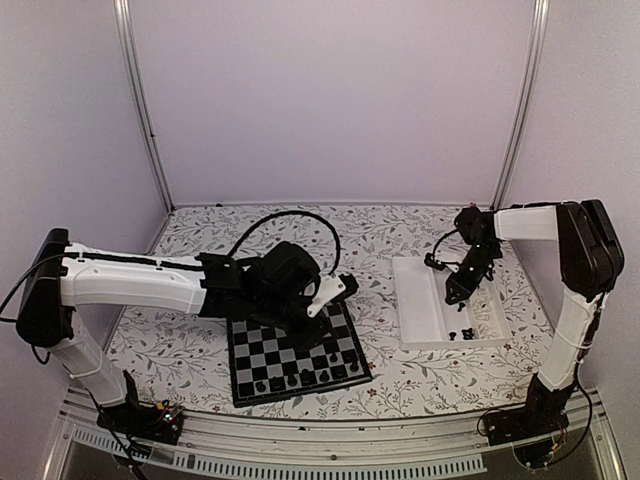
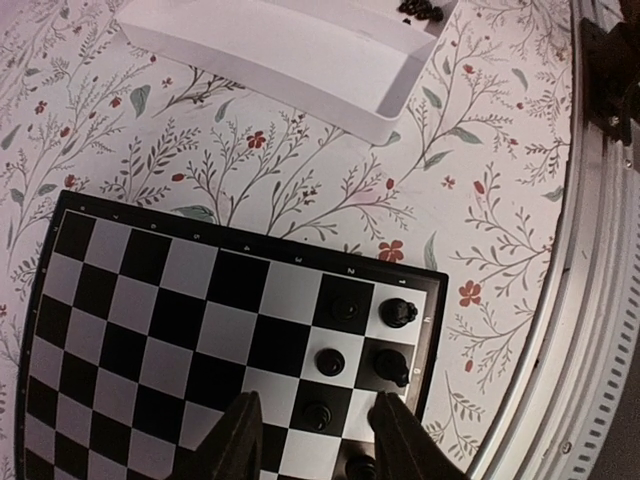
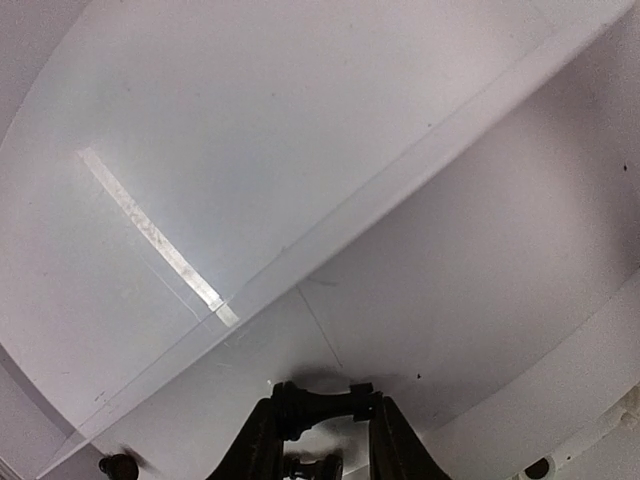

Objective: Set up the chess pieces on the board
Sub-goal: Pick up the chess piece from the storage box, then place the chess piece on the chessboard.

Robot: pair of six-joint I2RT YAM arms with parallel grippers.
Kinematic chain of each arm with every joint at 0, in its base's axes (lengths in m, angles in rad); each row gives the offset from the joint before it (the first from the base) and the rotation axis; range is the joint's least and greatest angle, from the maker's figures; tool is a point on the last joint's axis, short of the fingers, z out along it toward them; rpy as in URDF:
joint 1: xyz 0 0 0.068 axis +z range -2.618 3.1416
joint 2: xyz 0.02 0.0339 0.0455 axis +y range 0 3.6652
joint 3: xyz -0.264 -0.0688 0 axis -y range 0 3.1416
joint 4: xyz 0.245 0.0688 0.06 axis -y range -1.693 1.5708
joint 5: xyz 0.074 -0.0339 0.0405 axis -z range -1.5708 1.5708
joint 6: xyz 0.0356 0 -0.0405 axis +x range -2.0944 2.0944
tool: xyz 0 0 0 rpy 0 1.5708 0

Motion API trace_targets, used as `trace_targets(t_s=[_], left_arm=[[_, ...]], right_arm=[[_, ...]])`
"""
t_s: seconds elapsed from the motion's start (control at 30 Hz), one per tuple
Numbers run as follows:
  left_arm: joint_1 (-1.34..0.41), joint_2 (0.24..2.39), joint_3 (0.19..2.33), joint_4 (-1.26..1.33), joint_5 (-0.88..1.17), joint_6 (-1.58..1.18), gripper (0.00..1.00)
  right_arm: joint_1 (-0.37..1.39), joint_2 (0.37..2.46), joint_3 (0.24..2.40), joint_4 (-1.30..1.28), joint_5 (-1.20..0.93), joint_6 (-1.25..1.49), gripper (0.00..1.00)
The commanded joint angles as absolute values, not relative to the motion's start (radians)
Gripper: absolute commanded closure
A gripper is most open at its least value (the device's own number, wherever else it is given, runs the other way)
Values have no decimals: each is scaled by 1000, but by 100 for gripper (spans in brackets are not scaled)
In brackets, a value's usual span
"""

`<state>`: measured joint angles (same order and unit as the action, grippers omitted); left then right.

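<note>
The board [image 1: 255, 350] lies at the near middle of the table, and several black chess pieces [image 1: 305, 378] stand along its near rows. In the left wrist view these pieces [image 2: 330, 362] fill the board's [image 2: 150, 300] corner squares. My left gripper [image 2: 318, 402] hovers open over that corner. Nothing is between its fingers. My right gripper [image 3: 326, 410] is down in the white tray [image 1: 425, 325], shut on a black chess piece [image 3: 330, 400] that lies crosswise between its fingertips. In the top view the right gripper [image 1: 456, 296] points into the tray.
A few more black pieces [image 1: 462, 333] lie at the tray's near end, and some show low in the right wrist view [image 3: 118, 465]. The tray [image 2: 300, 55] stands just right of the board. A metal rail [image 2: 590, 300] runs along the table's near edge.
</note>
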<state>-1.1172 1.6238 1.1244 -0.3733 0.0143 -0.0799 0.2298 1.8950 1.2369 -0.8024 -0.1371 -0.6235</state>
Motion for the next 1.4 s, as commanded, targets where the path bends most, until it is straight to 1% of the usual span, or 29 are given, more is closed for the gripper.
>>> trace_targets(t_s=[0.0, 0.17, 0.27, 0.4, 0.53, 0.7, 0.9, 1.17, 1.37], left_arm=[[-1108, 1623, 1121, -298, 16, -114, 59], [-1091, 1645, 1144, -198, 24, -224, 57], [-1064, 1663, 1157, -122, 51, -304, 56], [-1009, 1696, 1165, 52, 175, -424, 54], [-988, 1771, 1222, 180, 287, -511, 53], [-985, 1885, 1317, 262, 388, -603, 52], [-973, 1951, 1345, 317, 446, -679, 52], [-965, 1992, 1345, 377, 513, -727, 52], [-961, 2015, 1350, 404, 530, -749, 55]], right_arm=[[230, 1809, 1201, -792, -185, -726, 73], [243, 1693, 1179, -773, -232, -783, 73], [281, 1622, 1139, -742, -248, -825, 72], [371, 1506, 1110, -710, -286, -872, 72], [464, 1449, 1115, -696, -314, -884, 72], [568, 1415, 1123, -677, -294, -888, 72], [640, 1390, 1135, -677, -284, -889, 71], [677, 1376, 1140, -673, -292, -876, 71], [682, 1373, 1156, -683, -327, -865, 71]])
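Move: The black chess piece is already pinched in the right fingers at the storage box floor; from the right hand, the waiting left gripper is about 33 cm left, 16 cm back and 10 cm higher. Another black piece lies roughly 3 cm back and 1 cm right of that hand, a black cluster 10 cm back and 1 cm left, and the white pieces 6 cm right and 3 cm back. From the left hand, the held piece is some 33 cm right, 16 cm ahead and 10 cm lower; the board's middle is 10 cm left, 2 cm ahead, 12 cm below. Keeping its pinch on the black piece, the right hand lifts it about 15 cm out of the box and carries it some 16 cm left and 9 cm back towards the left gripper, turning counter-clockwise by roughly 40 degrees as its fingers tip up from pointing straight down. The left hand comes to meet it, going right, then also forward and up, and its still-open fingers swing up some 40 degrees to point nearly level at the right hand, ending close to the piece without a visible grip on it. ##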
